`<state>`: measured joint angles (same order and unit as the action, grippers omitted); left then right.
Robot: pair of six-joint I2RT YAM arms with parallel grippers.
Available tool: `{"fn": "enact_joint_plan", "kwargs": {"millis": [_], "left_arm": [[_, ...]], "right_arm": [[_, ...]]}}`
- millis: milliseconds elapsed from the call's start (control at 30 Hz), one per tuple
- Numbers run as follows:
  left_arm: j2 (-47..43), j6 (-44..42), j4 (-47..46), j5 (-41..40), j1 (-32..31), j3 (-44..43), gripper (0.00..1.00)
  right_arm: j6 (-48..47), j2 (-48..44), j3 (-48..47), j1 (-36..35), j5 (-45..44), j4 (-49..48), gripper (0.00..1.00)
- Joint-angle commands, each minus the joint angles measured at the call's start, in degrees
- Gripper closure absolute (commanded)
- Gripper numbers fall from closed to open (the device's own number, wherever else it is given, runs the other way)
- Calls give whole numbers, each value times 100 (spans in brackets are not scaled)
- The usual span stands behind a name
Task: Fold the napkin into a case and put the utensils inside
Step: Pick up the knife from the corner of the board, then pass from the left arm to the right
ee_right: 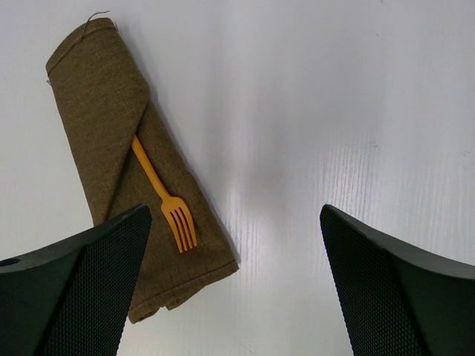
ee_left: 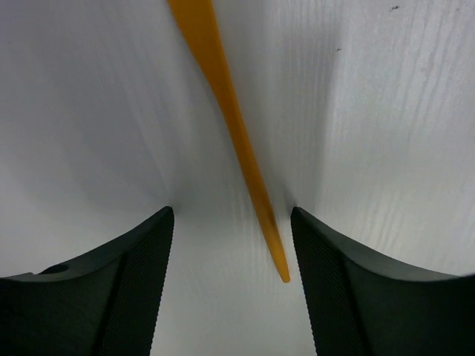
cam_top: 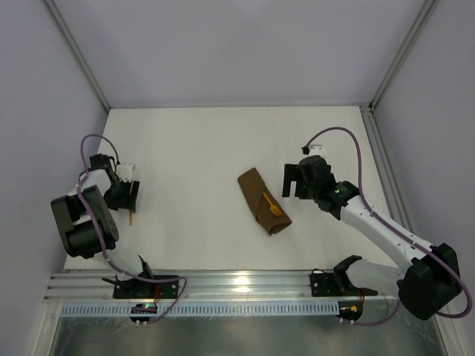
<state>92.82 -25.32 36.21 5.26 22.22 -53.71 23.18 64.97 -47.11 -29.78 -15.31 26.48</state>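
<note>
The napkin lies folded as a narrow brown case (cam_top: 263,202) mid-table, also seen in the right wrist view (ee_right: 111,126). An orange fork (ee_right: 169,206) rests on it, tines toward the case's open end and handle end at the diagonal fold. My right gripper (ee_right: 235,211) hovers open just right of the case (cam_top: 289,180), holding nothing. At the far left, my left gripper (cam_top: 128,194) stands open over a second orange utensil (cam_top: 131,211). Its thin handle (ee_left: 237,141) lies between the fingers (ee_left: 133,282), nearer the right one and touching neither.
White table (cam_top: 193,148) inside an enclosure with pale walls and metal corner posts (cam_top: 78,55). An aluminium rail (cam_top: 237,282) with the arm bases runs along the near edge. The left arm works close to the left wall.
</note>
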Motion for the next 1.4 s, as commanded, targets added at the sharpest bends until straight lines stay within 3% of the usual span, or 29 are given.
{"fn": "enact_joint_plan", "kwargs": {"millis": [0,100,200,233,633,800,867,967,1000,1100,1133,1267,1367], "left_arm": [[297,124,-263,-227,-51,-245,36],[570,141,-316,-306,-226,-227,48],[755,115,-333,-122,-455,-262,79],[825,98,-377,-43,-473,-280,100],[299,-781,-290,1258,-569,-69,100],[-437,-1273,228,1575,-1008,-69,100],[-685,-1640,509,1627,-1596,-95,100],[-1159,-1940,966,1706,-2667,-200,100],[-1300,-2168,1141,1750,-3166,-288,100],[-1433,-2564,1915,1742,-4098,-780,100],[-1503,-2626,2091,1638,-4338,-999,100],[-1530,-2662,2689,1119,-5419,-1308,100],[-1538,-2750,2961,855,-6096,-1440,100]], "right_arm": [[-41,-186,132,-28,-112,-380,1],[-147,-143,132,-28,-104,-424,1],[-182,-107,150,-19,-104,-503,0],[-182,-107,158,-28,-104,-521,1],[-270,-248,317,-19,-8,-679,1],[-612,-230,221,-19,397,-881,1],[-1147,-344,89,-28,476,-986,1],[-1866,-774,-26,-28,1422,-1548,1],[-2000,-949,-26,-28,2304,-1706,1],[-2273,-917,-200,-19,3557,-1998,1],[-2239,-637,-324,-28,4327,-1841,2],[-1572,407,-869,-36,5998,-1497,23],[-1447,919,-940,-229,6540,-1419,25]]}}
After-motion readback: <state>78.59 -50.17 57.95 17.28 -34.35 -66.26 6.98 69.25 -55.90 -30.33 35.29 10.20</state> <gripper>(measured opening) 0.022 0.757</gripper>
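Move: The left hand is low and open over the knife's handle end. The middle of the knife is about 6 cm ahead, 1 cm right and 1 cm below, with the blade running away forward. The folded napkin is some 54 cm to this hand's right and 6 cm farther out, the fork on it at about 57 cm right, 5 cm ahead. From the raised right hand, the knife is roughly 63 cm left, 3 cm ahead and 12 cm down. The left fingers pinch the knife near its handle end as the hand eases about 3 cm forward, then carry it right some 27 cm towards the napkin, lifting about 12 cm and drawing back while yawing about 80 degrees clockwise. Late on, the right hand rises about 10 cm and swings 14 cm left towards the knife, turning counter-clockwise some 50 degrees and narrowing its opening slightly. ##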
